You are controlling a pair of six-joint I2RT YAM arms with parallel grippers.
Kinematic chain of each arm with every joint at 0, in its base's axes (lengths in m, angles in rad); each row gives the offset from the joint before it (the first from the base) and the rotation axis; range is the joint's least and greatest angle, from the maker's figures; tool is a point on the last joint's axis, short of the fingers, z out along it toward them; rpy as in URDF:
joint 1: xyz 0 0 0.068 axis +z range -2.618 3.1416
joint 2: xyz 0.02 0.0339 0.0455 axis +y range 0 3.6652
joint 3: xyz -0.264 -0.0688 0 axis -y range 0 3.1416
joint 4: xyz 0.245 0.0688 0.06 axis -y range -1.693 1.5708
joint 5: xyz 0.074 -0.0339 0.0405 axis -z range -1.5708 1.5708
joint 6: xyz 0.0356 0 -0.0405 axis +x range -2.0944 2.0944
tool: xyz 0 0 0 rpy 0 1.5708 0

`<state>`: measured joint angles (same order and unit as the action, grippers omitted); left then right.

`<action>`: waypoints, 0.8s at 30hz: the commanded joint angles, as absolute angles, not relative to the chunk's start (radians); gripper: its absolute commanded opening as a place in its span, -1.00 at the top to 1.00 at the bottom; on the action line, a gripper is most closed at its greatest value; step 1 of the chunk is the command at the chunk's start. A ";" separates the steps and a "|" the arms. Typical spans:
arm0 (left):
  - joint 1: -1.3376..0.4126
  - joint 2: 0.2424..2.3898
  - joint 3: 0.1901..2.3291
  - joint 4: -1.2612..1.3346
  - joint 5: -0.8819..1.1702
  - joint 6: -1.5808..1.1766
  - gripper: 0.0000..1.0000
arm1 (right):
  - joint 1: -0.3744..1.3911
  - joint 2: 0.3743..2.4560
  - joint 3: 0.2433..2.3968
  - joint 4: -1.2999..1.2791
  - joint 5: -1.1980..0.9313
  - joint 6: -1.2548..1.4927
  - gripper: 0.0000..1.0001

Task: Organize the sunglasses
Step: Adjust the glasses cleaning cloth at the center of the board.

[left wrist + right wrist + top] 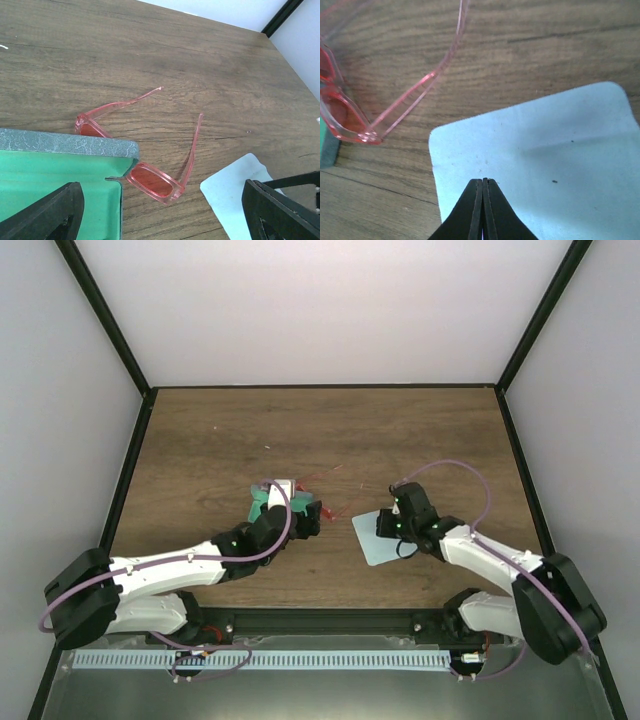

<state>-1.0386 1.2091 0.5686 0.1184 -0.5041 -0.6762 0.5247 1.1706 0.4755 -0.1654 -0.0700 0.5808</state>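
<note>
The sunglasses (150,181) have red translucent lenses and thin pink arms spread open on the wooden table. One lens is partly hidden behind the rim of the open grey case (60,142) with its green lining. My left gripper (165,220) is open, its fingers (45,215) wide apart over the case edge and glasses. In the top view the sunglasses (330,512) lie just right of the left gripper (295,502). My right gripper (484,182) is shut, its tips over the light blue cloth (545,150), which lies flat. The sunglasses (350,120) lie to its left.
The cloth (378,538) lies right of the glasses, with the right gripper (390,530) above it. The case (265,502) sits mid-table under the left wrist. Black frame posts and white walls bound the table (320,430).
</note>
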 commanded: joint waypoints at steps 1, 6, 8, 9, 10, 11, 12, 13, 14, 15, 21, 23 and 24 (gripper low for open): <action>-1.040 1.207 0.586 0.129 -0.503 -0.672 -0.77 | 0.518 1.244 0.464 -0.140 -0.126 0.564 0.96; -1.039 1.198 0.581 0.119 -0.519 -0.691 -0.77 | 0.521 1.270 0.434 -0.111 -0.170 0.569 0.95; -1.039 1.190 0.579 0.117 -0.519 -0.692 -0.77 | 0.523 1.255 0.417 -0.112 -0.175 0.571 0.93; -1.039 1.184 0.580 0.115 -0.517 -0.692 -0.77 | 0.524 1.246 0.410 -0.118 -0.176 0.572 0.92; -1.039 1.179 0.578 0.115 -0.514 -0.693 -0.77 | 0.527 1.237 0.404 -0.121 -0.176 0.572 0.91; -1.039 1.173 0.576 0.116 -0.512 -0.693 -0.77 | 0.529 1.229 0.398 -0.124 -0.176 0.574 0.90; -1.040 1.168 0.575 0.117 -0.509 -0.692 -0.77 | 0.533 1.222 0.392 -0.126 -0.175 0.577 0.90; -1.039 1.164 0.575 0.116 -0.507 -0.692 -0.77 | 0.538 1.218 0.386 -0.126 -0.176 0.578 0.90; -1.039 1.161 0.575 0.115 -0.506 -0.693 -0.77 | 0.544 1.214 0.381 -0.124 -0.176 0.578 0.90; -1.040 1.159 0.574 0.115 -0.508 -0.693 -0.77 | 0.549 1.221 0.378 -0.120 -0.176 0.580 0.89; -1.040 1.147 0.574 0.108 -0.515 -0.693 -0.78 | 0.607 1.268 0.388 -0.100 -0.174 0.601 0.89; -1.039 1.143 0.572 0.106 -0.520 -0.693 -0.78 | 0.630 1.275 0.399 -0.097 -0.174 0.620 0.88; -1.039 1.143 0.571 0.105 -0.519 -0.692 -0.78 | 0.641 1.277 0.405 -0.099 -0.170 0.628 0.89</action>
<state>-1.0386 1.1599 0.5686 0.1162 -0.5083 -0.6872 0.5957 1.2533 0.3889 -0.0803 -0.1635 0.5930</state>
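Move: The glasses cleaning cloth lies flat about 4 cm below the right fingertips, its middle some 2 cm back and 2 cm to their right. The red sunglasses are roughly 12 cm to that hand's left and 7 cm farther out, and the green-lined case about 21 cm left and 4 cm ahead. From the left hand, the cloth's middle is about 16 cm to the right, 2 cm back and 13 cm down. Lower the nearly shut right fingertips about 4 cm onto the cloth while drawing them back, tipping the fingers slightly steeper. Stay down on the cloth, ease back to nearly 4 cm in all, then sweep some 2 cm left with a slight counter-clockwise turn, dragging the cloth towards the sunglasses. ##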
